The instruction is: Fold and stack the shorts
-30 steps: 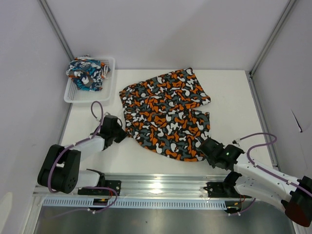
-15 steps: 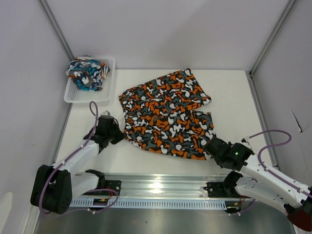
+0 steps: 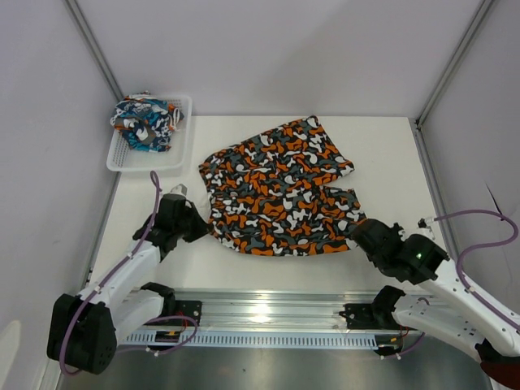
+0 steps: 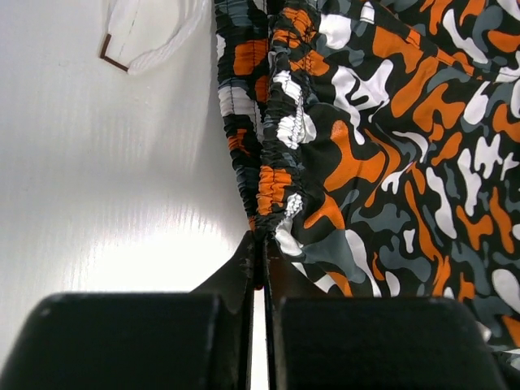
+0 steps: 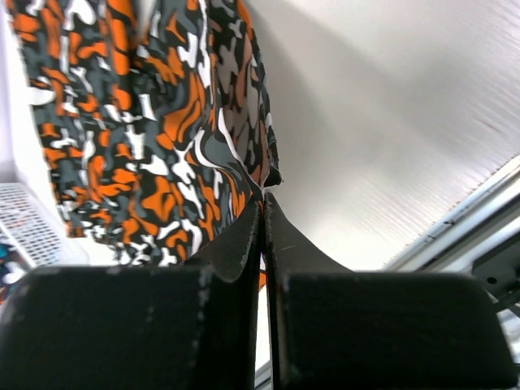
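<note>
Orange, black, grey and white camouflage shorts (image 3: 280, 188) lie spread on the white table, mid-view. My left gripper (image 3: 201, 226) is shut on their waistband corner (image 4: 272, 203) at the left near edge. At the right near corner my right gripper (image 3: 358, 234) is shut on the leg hem (image 5: 258, 175). Both pairs of jaws press flat together with fabric pinched at the tips. A second pair of shorts (image 3: 145, 122), blue-teal, orange and white, sits bunched in the white basket (image 3: 185, 138) at the back left.
Grey side walls and metal posts enclose the table. An aluminium rail (image 3: 268, 309) runs along the near edge between the arm bases. Purple cables loop off both arms. A white drawstring end (image 4: 150, 36) lies beside the waistband.
Both grippers have drawn apart with the camouflage shorts held: the right one moved right and away, the left one shifted slightly. The near edge of the shorts is now stretched straighter.
</note>
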You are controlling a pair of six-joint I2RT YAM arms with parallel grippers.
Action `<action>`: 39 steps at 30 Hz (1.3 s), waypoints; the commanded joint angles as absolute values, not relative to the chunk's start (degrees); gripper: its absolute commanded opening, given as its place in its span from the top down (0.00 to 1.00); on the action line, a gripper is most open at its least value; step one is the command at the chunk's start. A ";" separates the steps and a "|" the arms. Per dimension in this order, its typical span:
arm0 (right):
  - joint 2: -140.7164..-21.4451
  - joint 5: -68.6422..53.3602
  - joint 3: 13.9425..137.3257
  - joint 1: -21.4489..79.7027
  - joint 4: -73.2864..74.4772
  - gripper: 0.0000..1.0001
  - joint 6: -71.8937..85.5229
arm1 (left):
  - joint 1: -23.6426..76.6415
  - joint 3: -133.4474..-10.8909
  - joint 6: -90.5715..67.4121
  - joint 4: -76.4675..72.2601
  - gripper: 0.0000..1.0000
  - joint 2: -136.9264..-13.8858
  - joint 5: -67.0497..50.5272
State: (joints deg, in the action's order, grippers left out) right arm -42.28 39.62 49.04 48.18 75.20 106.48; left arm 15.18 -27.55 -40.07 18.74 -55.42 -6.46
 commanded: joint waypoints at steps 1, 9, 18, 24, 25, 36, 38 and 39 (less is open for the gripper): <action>-39.74 46.14 51.59 48.43 86.92 1.00 107.67 | 16.34 -28.74 -38.14 20.30 1.00 -55.02 -8.43; -36.39 48.33 52.47 48.43 86.05 1.00 104.86 | 22.14 -28.65 -39.64 21.88 1.00 -54.49 -7.56; -45.96 56.41 62.56 48.34 83.06 1.00 97.65 | 20.75 -34.01 -39.72 25.22 1.00 -57.04 -11.59; -48.87 59.51 67.41 44.92 68.45 1.00 79.62 | 18.38 -39.89 -40.60 27.94 1.00 -59.32 -15.91; -48.78 58.63 67.67 43.96 64.81 1.00 75.19 | 18.02 -40.69 -40.61 28.65 1.00 -59.59 -16.08; -56.50 28.32 69.34 20.58 30.26 1.00 45.45 | 10.20 -52.38 -41.13 33.32 1.00 -64.42 -15.99; -60.10 22.80 71.35 16.97 27.96 1.00 43.34 | 9.50 -53.17 -41.31 32.70 1.00 -66.70 -16.96; -61.60 21.37 72.50 16.01 26.82 1.00 43.16 | 8.88 -54.13 -41.31 32.35 1.00 -67.49 -17.14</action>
State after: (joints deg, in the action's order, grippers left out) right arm -58.74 31.77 68.01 18.96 37.10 50.46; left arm 10.31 -51.05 -40.45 32.27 -65.36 -14.92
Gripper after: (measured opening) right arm 0.006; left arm 0.006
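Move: The shorts' near half is already held: its waistband corner in the left fingers, its leg corner in the right. The waistband's far corner lies some 20 cm ahead of the left hand, 2 left and 6 below, with the drawstring about 8 ahead and 3 left, and the basket about 31 ahead and 17 left. From the right hand, the far leg's hem is roughly 32 ahead, 4 left and 15 below, the crotch notch about 20 ahead and 8 left. The shorts' near half is raised and carried forward towards the far leg, both hands keeping their pinch. The right leads, rising first, then sweeping ever faster forward, about 15 cm out and 14 up, its fingers tipping up towards forward. The left first draws back and right about 3 cm, then climbs and goes forward past its starting place. ##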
